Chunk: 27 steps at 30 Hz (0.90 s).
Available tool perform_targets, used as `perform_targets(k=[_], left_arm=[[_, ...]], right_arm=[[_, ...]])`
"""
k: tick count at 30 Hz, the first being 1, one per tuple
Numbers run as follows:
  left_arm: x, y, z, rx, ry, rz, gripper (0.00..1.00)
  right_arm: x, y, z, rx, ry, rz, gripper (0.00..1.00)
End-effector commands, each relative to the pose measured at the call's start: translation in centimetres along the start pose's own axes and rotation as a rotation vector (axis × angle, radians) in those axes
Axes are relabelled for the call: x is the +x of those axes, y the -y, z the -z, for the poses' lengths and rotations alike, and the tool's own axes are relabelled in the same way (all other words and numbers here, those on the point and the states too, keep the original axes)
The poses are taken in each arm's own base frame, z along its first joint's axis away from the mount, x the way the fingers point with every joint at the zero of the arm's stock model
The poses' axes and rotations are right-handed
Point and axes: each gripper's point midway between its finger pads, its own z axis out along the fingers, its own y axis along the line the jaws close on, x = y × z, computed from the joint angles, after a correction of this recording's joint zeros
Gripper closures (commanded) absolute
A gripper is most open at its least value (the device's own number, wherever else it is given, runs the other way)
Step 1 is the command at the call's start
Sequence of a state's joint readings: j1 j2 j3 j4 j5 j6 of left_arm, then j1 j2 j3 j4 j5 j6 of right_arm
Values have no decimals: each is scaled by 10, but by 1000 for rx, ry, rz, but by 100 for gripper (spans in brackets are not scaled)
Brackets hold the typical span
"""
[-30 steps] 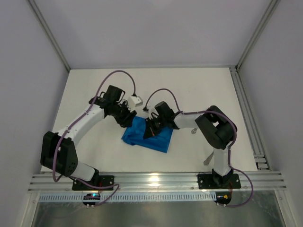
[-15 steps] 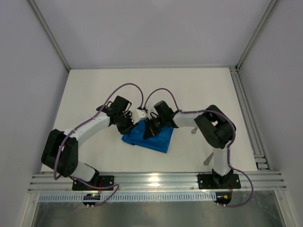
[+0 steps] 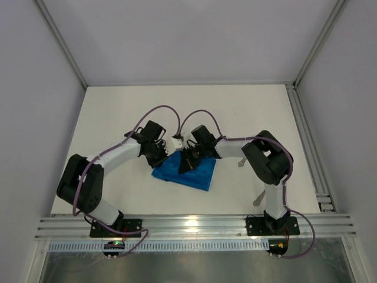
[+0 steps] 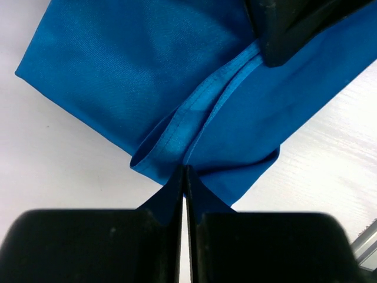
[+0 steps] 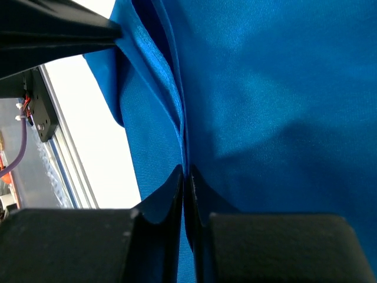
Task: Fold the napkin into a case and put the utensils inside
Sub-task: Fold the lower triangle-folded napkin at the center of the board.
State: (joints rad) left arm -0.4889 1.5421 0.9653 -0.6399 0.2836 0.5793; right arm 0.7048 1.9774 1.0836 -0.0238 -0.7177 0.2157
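Note:
The bright blue napkin (image 3: 189, 174) lies folded over on the white table, between the two grippers. My left gripper (image 3: 165, 156) is at its near left corner. In the left wrist view the left gripper (image 4: 185, 170) is shut on the hemmed edge of the napkin (image 4: 129, 76). My right gripper (image 3: 185, 164) rests on top of the cloth. In the right wrist view the right gripper (image 5: 185, 171) pinches a hem ridge of the napkin (image 5: 265, 88), with only a hairline gap. Two slim silver utensils lie to the right, one (image 3: 241, 163) by the right arm and one (image 3: 258, 199) near its base.
A small white block (image 3: 175, 142) sits on the left wrist, just beyond the napkin. The right arm's finger (image 4: 294, 23) reaches into the left wrist view, close above the hem. An aluminium rail (image 3: 194, 224) runs along the near table edge.
My left arm came down to the napkin's corner and its jaws closed on the hem. The right gripper stayed put on the cloth, easing very slightly.

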Motion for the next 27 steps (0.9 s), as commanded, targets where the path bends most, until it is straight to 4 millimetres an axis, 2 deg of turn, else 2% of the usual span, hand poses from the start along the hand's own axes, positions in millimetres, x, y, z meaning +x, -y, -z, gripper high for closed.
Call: perform_targets(k=[1, 5, 6, 9, 12, 17, 24, 27], left_arm=[[-3, -12, -7, -41, 1, 17, 100], [-3, -16, -13, -40, -15, 53, 100], [-2, -15, -16, -34, -23, 62, 100], [-4, -15, -17, -19, -10, 79, 100], [-6, -13, -14, -1, 3, 88, 100], [-10, -10, -11, 17, 22, 97, 100], [-16, -8, -5, 41, 53, 112, 100], [-18, -10, -1, 35, 58, 122, 100]], right_arm=[[1, 3, -1, -1, -20, 3, 87], [-3, -3, 3, -8, -15, 20, 74], [-8, -5, 6, -12, -2, 30, 66], [-17, -16, 14, -34, 18, 44, 55], [-31, -23, 25, -37, 60, 54, 50], [-48, -16, 37, 19, 94, -4, 48], [-58, 0, 37, 88, 133, -84, 47], [-71, 7, 41, 131, 184, -100, 50]])
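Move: The flap edge of the folded blue napkin is still between the right fingertips, about 1 cm below that hand; the left fingers are already closed at the flap's left end, 1 cm right of that hand and 3 cm below. From the right hand, the napkin's far edge is some 8 cm ahead and 4 cm right, its right edge 12 cm right and 1 cm back. The fork is roughly 28 cm right and 8 cm ahead. The flap edge is lowered at its left end by the shut left fingers, which sink some 1.5 cm and then ease about 1 cm forward, keeping their hold. The right fingers open to half and let the edge go; that hand backs out slightly, rises 2 cm, then moves about 3.5 cm forward over the napkin towards its far edge, turning some 10 degrees clockwise. ##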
